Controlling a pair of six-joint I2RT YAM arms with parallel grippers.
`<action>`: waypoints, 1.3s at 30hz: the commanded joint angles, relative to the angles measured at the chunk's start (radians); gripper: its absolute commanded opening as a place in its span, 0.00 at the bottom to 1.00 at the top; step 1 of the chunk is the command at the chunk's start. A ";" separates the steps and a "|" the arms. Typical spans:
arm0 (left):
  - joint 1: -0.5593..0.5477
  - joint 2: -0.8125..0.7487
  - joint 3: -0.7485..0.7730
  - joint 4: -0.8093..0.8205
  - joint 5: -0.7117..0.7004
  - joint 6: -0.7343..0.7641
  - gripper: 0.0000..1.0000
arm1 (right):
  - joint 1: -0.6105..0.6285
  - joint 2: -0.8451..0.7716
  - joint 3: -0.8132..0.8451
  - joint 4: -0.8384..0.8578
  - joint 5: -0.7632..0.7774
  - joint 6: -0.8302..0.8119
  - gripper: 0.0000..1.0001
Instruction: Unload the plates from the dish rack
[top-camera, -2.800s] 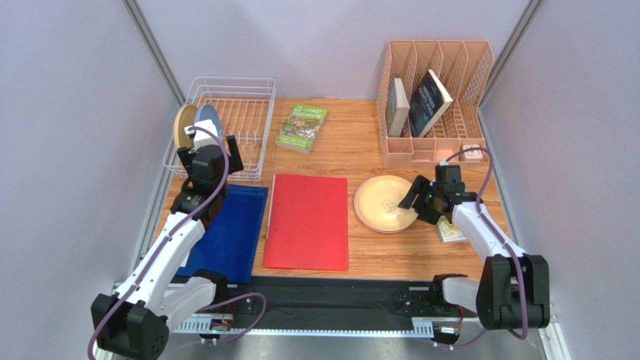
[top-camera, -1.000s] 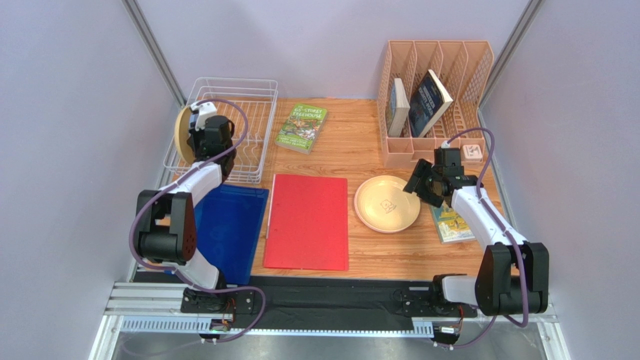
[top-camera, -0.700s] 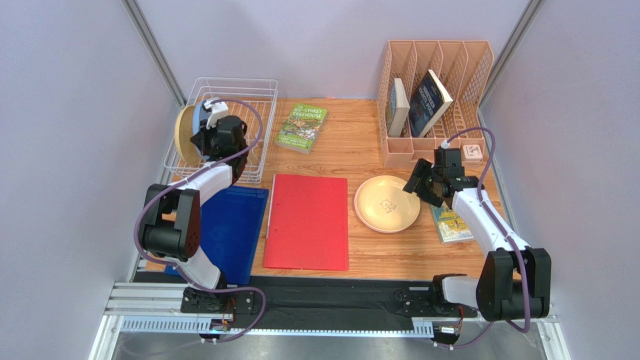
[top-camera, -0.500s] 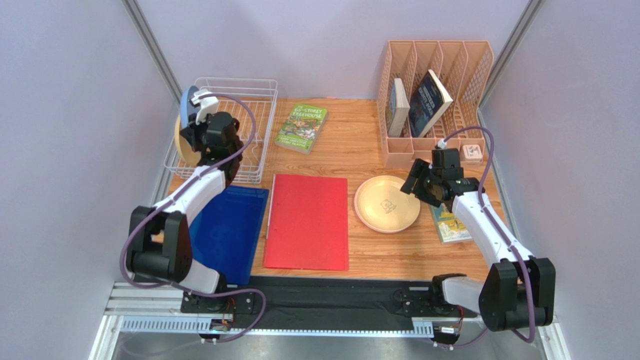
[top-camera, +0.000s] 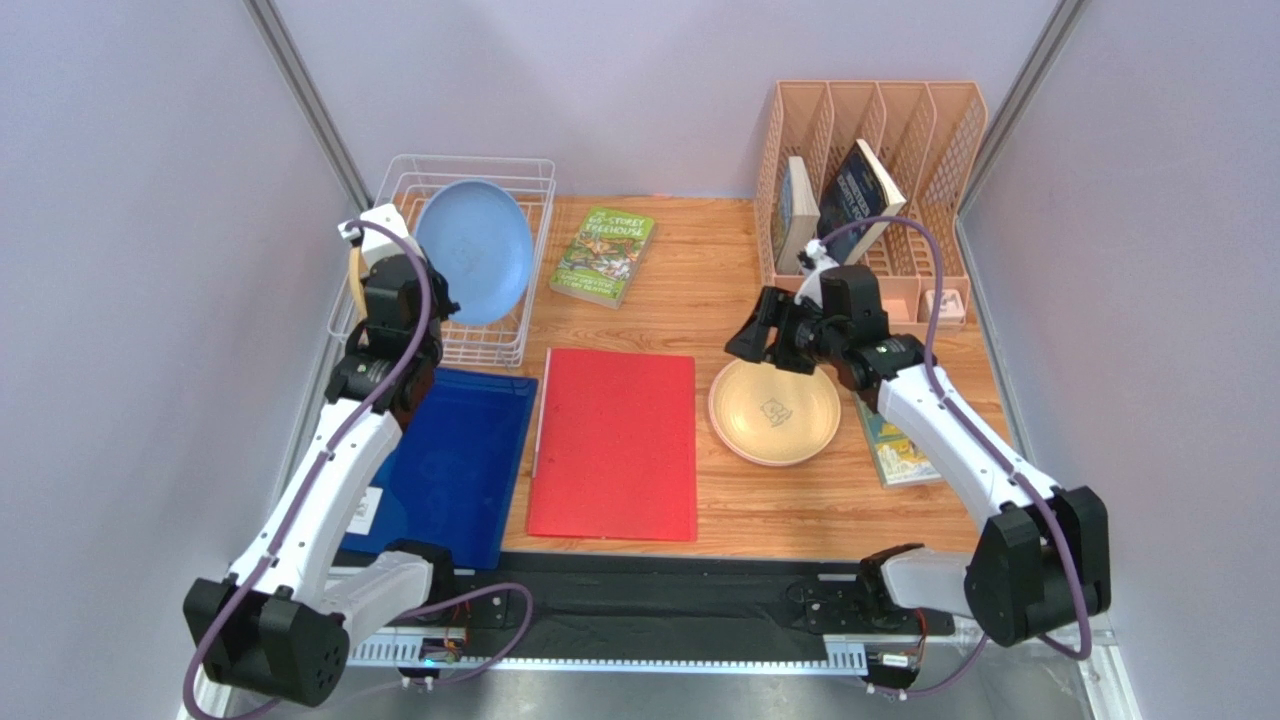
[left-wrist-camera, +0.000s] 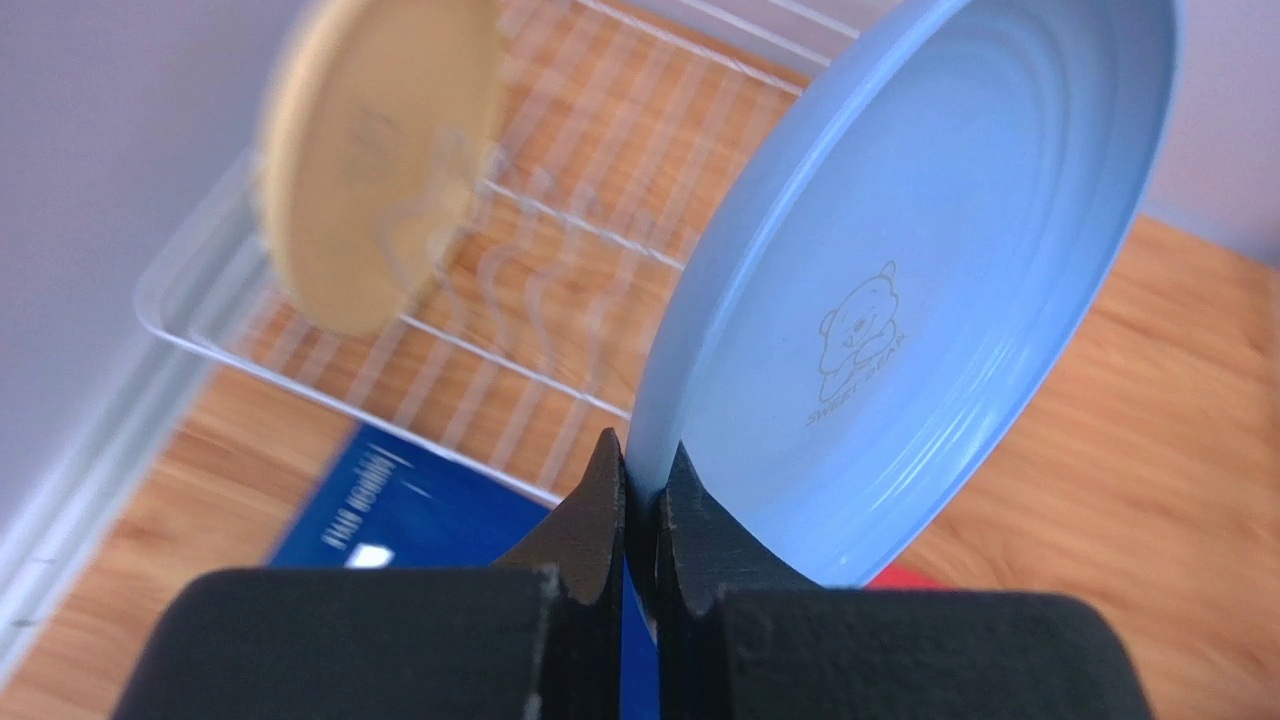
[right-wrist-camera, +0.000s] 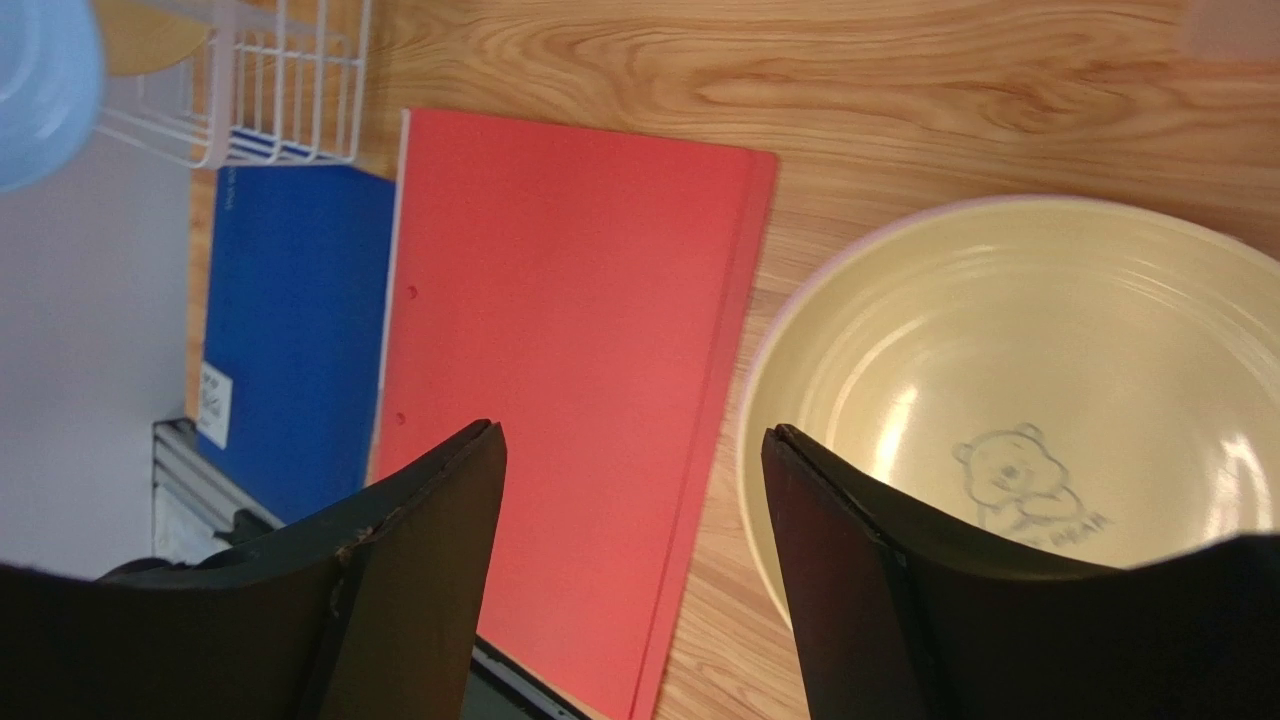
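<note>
My left gripper (top-camera: 421, 300) (left-wrist-camera: 646, 480) is shut on the lower rim of the blue plate (top-camera: 475, 252) (left-wrist-camera: 902, 285) and holds it tilted above the white wire dish rack (top-camera: 451, 348) (left-wrist-camera: 496, 285). A tan plate (top-camera: 356, 275) (left-wrist-camera: 376, 158) stands on edge at the rack's left side. A cream plate (top-camera: 775, 411) (right-wrist-camera: 1037, 390) with a bear mark lies flat on the table, with a thin pink edge along its rim. My right gripper (top-camera: 750, 341) (right-wrist-camera: 631, 450) is open and empty above that plate's left rim.
A red folder (top-camera: 616, 443) and a blue folder (top-camera: 451, 465) lie at the front centre and left. A green book (top-camera: 603, 255) lies beside the rack. A peach organiser (top-camera: 917, 135) with books stands at the back right. A small book (top-camera: 902, 450) lies by the cream plate.
</note>
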 joint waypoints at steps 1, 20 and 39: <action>-0.004 -0.044 -0.074 -0.020 0.359 -0.209 0.00 | 0.065 0.110 0.106 0.190 -0.126 0.051 0.69; -0.004 -0.027 -0.204 0.146 0.673 -0.370 0.00 | 0.227 0.583 0.496 0.336 -0.215 0.167 0.43; -0.004 -0.226 -0.167 -0.018 0.222 -0.082 0.83 | -0.095 -0.098 -0.030 -0.132 0.203 0.081 0.03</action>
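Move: The left hand holds the blue plate by its near-left rim, the plate's middle about 8 cm ahead, 4 cm right and 2 cm above; the right gripper waiting to receive it is some 43 cm to the right, 4 cm farther back and 10 cm lower. The last rack plate lies 12 cm ahead, 14 cm left, 16 cm down. From the open right hand the blue plate is roughly 12 cm ahead, 39 cm left, 12 cm up; the stacked yellow plate lies 4 cm back, 5 cm right, 15 cm down. The right fingers pinch the blue plate's far-right rim after reaching about 17 cm left and somewhat forward, while the left hand brings it right and down some 11 and 8 cm, turning about 25 degrees clockwise and rolling its left side down. The left then opens, easing back left and up; the right swings the plate back rightward about 18 cm, towards the yellow plate. ##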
